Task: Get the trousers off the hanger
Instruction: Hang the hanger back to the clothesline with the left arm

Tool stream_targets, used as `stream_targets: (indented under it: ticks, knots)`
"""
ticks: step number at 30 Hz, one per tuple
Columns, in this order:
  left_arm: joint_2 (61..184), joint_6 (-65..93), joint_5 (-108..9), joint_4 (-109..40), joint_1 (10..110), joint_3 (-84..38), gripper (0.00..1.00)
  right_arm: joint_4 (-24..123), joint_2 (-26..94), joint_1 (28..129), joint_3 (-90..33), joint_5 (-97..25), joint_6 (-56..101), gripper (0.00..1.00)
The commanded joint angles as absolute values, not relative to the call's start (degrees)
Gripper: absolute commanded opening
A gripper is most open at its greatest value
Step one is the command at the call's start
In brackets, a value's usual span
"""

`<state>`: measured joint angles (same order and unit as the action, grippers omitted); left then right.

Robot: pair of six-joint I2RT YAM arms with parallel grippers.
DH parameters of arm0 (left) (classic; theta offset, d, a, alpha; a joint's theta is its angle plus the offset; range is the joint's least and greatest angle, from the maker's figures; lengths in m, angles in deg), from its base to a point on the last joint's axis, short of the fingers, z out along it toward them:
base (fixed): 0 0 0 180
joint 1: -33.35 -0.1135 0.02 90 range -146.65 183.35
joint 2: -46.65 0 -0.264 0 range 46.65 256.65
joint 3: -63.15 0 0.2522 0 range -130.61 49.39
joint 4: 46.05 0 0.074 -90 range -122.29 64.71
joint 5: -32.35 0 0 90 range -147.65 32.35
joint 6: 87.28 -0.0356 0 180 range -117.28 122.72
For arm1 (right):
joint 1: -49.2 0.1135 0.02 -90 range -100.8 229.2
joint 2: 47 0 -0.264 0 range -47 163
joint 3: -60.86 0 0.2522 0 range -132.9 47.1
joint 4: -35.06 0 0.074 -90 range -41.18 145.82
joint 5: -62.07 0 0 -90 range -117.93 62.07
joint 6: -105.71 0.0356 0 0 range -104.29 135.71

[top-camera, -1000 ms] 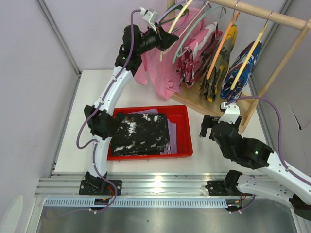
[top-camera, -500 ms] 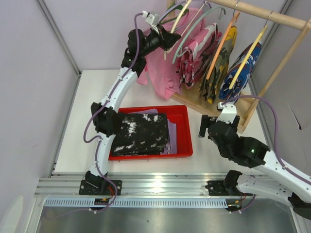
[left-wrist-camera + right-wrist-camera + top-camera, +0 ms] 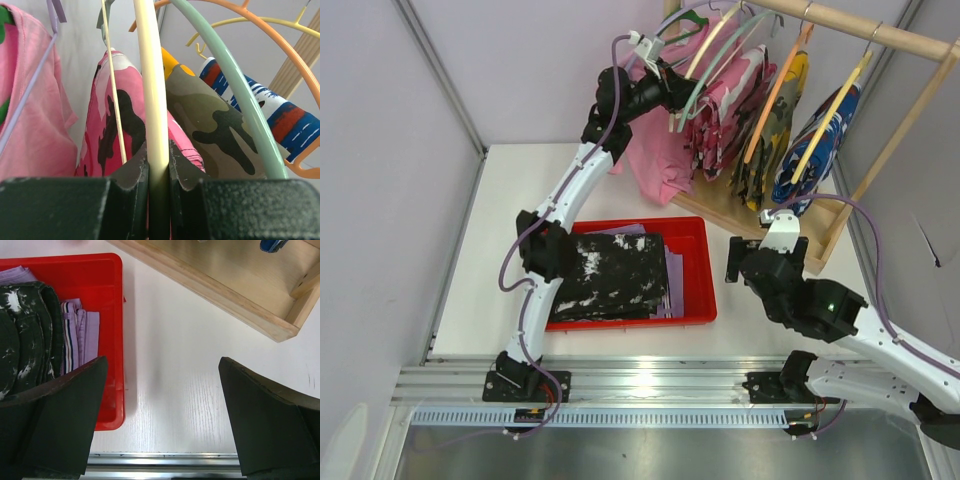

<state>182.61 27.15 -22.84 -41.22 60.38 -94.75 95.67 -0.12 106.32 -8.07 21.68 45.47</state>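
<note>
The black white-speckled trousers lie folded in the red tray, on top of the pale lavender trousers. The right wrist view shows the black pair and the lavender pair at its left. My left gripper is raised at the rack, shut on the rod of a cream hanger that runs up between its jaws. My right gripper stands open above bare table, just right of the tray, holding nothing.
A wooden rack with a top rail and base board carries a pink shirt, a pink camouflage garment, a green camouflage one and a blue-red-white one. A mint hanger and an orange hanger crowd the cream one.
My left gripper has carried the cream hanger to the right, closer in among the hanging garments. The right arm has shifted slightly to the left, its jaws still wide.
</note>
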Motion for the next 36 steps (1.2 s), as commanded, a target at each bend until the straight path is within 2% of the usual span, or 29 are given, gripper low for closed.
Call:
stream_targets:
  ticks: [1,15,18,21,22,24,25,26,27,28,31,36]
  knots:
    - [182.6,26.5,-23.1,-47.0,60.2,-98.4,0.0,94.4,-1.1,106.2,-8.4,24.3,45.7,0.98]
    - [185.4,30.4,-29.1,-50.8,60.6,-100.3,0.0,94.4,-0.9,106.2,-9.7,25.2,45.5,0.98]
    - [185.4,30.6,-29.1,-50.5,60.8,-99.9,0.0,87.8,-0.6,106.2,-11.3,24.9,40.2,0.98]
    - [185.0,31.4,-29.0,-50.9,60.7,-99.5,0.0,71.0,0.0,106.2,-13.2,23.3,23.1,0.94]
    - [184.8,31.5,-28.9,-50.9,60.8,-99.5,0.0,61.4,1.4,105.6,-14.8,22.5,14.9,0.85]
    - [184.3,31.7,-29.2,-51.0,60.9,-99.3,0.0,52.4,3.7,103.7,-18.0,17.5,9.2,0.71]
    - [184.0,31.6,-29.3,-51.2,60.9,-98.9,0.0,51.1,7.1,101.9,-20.0,15.3,6.7,0.6]
    - [183.7,31.4,-29.7,-51.2,60.9,-98.6,0.0,50.9,9.2,97.2,-25.3,12.7,6.4,0.53]
    - [183.2,31.3,-30.1,-51.1,60.8,-98.4,0.0,51.9,11.6,94.5,-28.7,5.2,6.4,0.47]
    - [183.0,31.5,-30.4,-50.9,60.9,-97.7,0.0,54.9,14.0,92.1,-32.4,1.3,6.5,0.37]
    - [182.8,33.3,-29.8,-50.8,60.9,-97.1,0.0,53.5,22.7,86.3,-43.6,-8.6,5.1,0.19]
    - [181.8,35.0,-27.7,-50.5,61.3,-95.5,0.0,51.6,35.8,82.7,-58.2,-19.1,-3.1,0.13]
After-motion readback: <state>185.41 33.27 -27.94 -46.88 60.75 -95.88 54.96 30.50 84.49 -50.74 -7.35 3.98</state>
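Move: The clothesline rod for my left hand, which holds the cream hanger, is about 15 cm ahead, 7 cm right and 12 cm above. From that hand, the pink shirt is some 14 cm straight ahead and 5 cm lower; the pink patterned trousers about 6 cm ahead, 9 cm right and lower. From my empty right hand, the green hanger is roughly 29 cm ahead, 5 cm left and 22 cm up, with the orange hanger about 11 cm to its right and 4 cm nearer. After a short wait I sweep my right hand steeply up, nearly 30 cm, and some 16 cm forward, drifting left towards the green hanger beside my left hand; its fingers tip up almost 40 degrees and close from wide open to nearly shut, empty. My left hand keeps its pinch on the cream hanger's arm, easing it a little forward towards the clothesline with a slight roll. ##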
